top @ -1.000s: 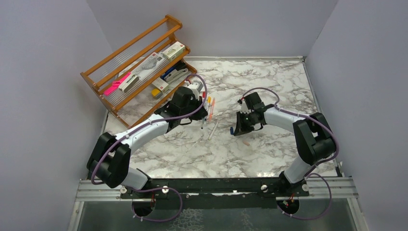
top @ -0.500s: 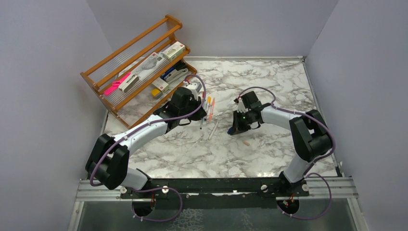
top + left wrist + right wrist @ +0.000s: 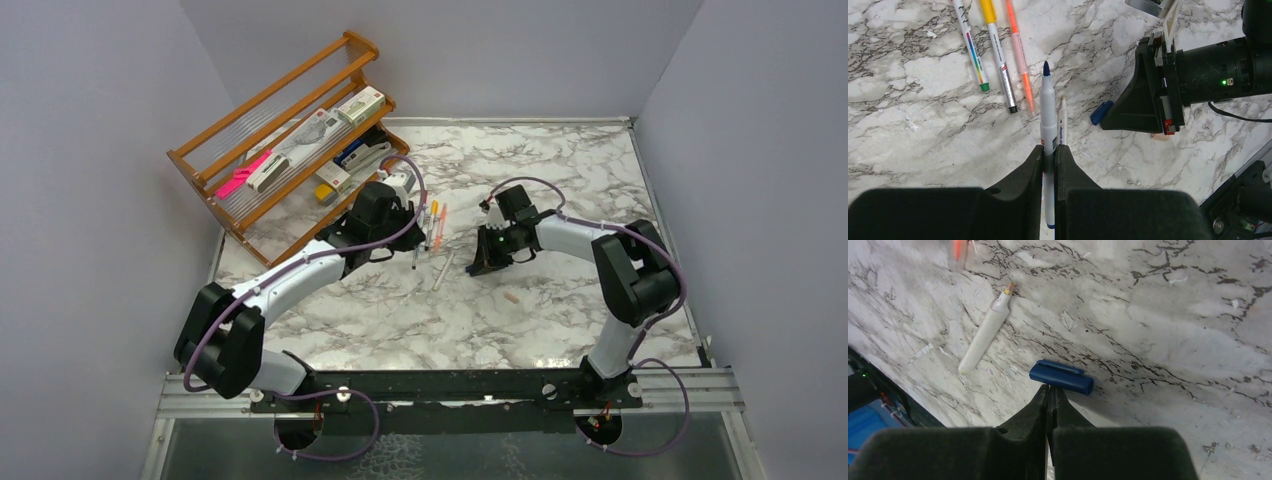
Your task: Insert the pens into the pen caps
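My left gripper (image 3: 1049,150) is shut on a white pen (image 3: 1048,115) with a dark blue tip that points away from the wrist. My left gripper (image 3: 415,245) hovers over a row of pens. They are a rainbow-striped pen (image 3: 971,47), a yellow-topped pen (image 3: 998,57) and an orange pen (image 3: 1019,55). Another white pen (image 3: 985,335) lies flat on the table. My right gripper (image 3: 1052,389) is shut and empty, its tips against the side of a dark blue pen cap (image 3: 1062,377) lying on the marble. A pale pink cap (image 3: 511,297) lies nearer the front.
A wooden rack (image 3: 270,140) holding boxes, a stapler and a pink bar stands at the back left. Grey walls close in the marble table (image 3: 560,180) on three sides. The two grippers are close together near the middle.
My right gripper has slid left toward the pens, staying low and shut. My left gripper, with the pen, has hardly moved.
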`<state>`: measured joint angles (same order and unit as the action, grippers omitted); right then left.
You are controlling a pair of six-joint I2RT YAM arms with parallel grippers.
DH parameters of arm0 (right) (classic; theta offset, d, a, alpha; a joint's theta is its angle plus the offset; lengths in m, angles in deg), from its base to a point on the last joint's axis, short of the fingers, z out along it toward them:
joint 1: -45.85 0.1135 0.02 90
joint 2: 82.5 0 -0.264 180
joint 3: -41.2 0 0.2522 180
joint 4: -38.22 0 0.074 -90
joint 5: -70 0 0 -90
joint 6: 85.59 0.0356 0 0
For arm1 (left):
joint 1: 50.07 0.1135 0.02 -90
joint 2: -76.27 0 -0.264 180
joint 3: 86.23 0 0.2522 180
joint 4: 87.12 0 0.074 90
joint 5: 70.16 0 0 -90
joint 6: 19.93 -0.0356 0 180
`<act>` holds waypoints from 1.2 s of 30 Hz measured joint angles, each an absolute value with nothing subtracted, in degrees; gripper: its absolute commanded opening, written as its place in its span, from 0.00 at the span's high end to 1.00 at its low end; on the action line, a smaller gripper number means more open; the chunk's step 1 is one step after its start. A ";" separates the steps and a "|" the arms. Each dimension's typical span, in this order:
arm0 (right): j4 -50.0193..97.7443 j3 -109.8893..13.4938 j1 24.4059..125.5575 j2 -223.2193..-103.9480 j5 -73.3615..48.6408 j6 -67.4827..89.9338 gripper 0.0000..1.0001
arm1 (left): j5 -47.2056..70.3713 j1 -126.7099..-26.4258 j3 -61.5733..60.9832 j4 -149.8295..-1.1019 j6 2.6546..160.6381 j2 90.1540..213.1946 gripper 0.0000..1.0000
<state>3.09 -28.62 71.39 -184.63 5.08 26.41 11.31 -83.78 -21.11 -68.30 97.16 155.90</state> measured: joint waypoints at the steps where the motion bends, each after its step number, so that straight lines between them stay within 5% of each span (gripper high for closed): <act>1: 3.20 -28.86 71.42 -184.94 5.32 26.58 0.99 | 11.37 -83.76 -21.16 -68.26 97.16 155.66 1.00; 18: 2.90 -32.70 72.12 -182.51 1.19 23.92 0.99 | 9.80 -83.39 -17.26 -68.80 96.00 158.42 1.00; 36: 3.42 -42.69 72.12 -192.43 -5.00 20.62 0.99 | 7.64 -83.39 -16.00 -70.03 96.02 159.42 1.00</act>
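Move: The blue pen cap lies against the shut right fingertips, its middle about 1 cm ahead of the right hand and 1 cm below. A small white pen lies about 6 cm to the hand's left, level with it; the orange pen about 10 cm ahead and 7 cm left; the small pink cap some 6 cm back and 8 cm right. From the left hand, the blue cap is about 11 cm right, 3 cm back and 13 cm down. The blue cap gets a last short nudge forward-left from the shut right fingertips, which then come free, rise about 4 cm and pass forward over it, sinking again on its far side, some 8 cm ahead of where they began, fingers tilting forward about 15 degrees. The left hand keeps its grip on the blue-tipped pen and lifts some 2 cm while easing right and forward. ##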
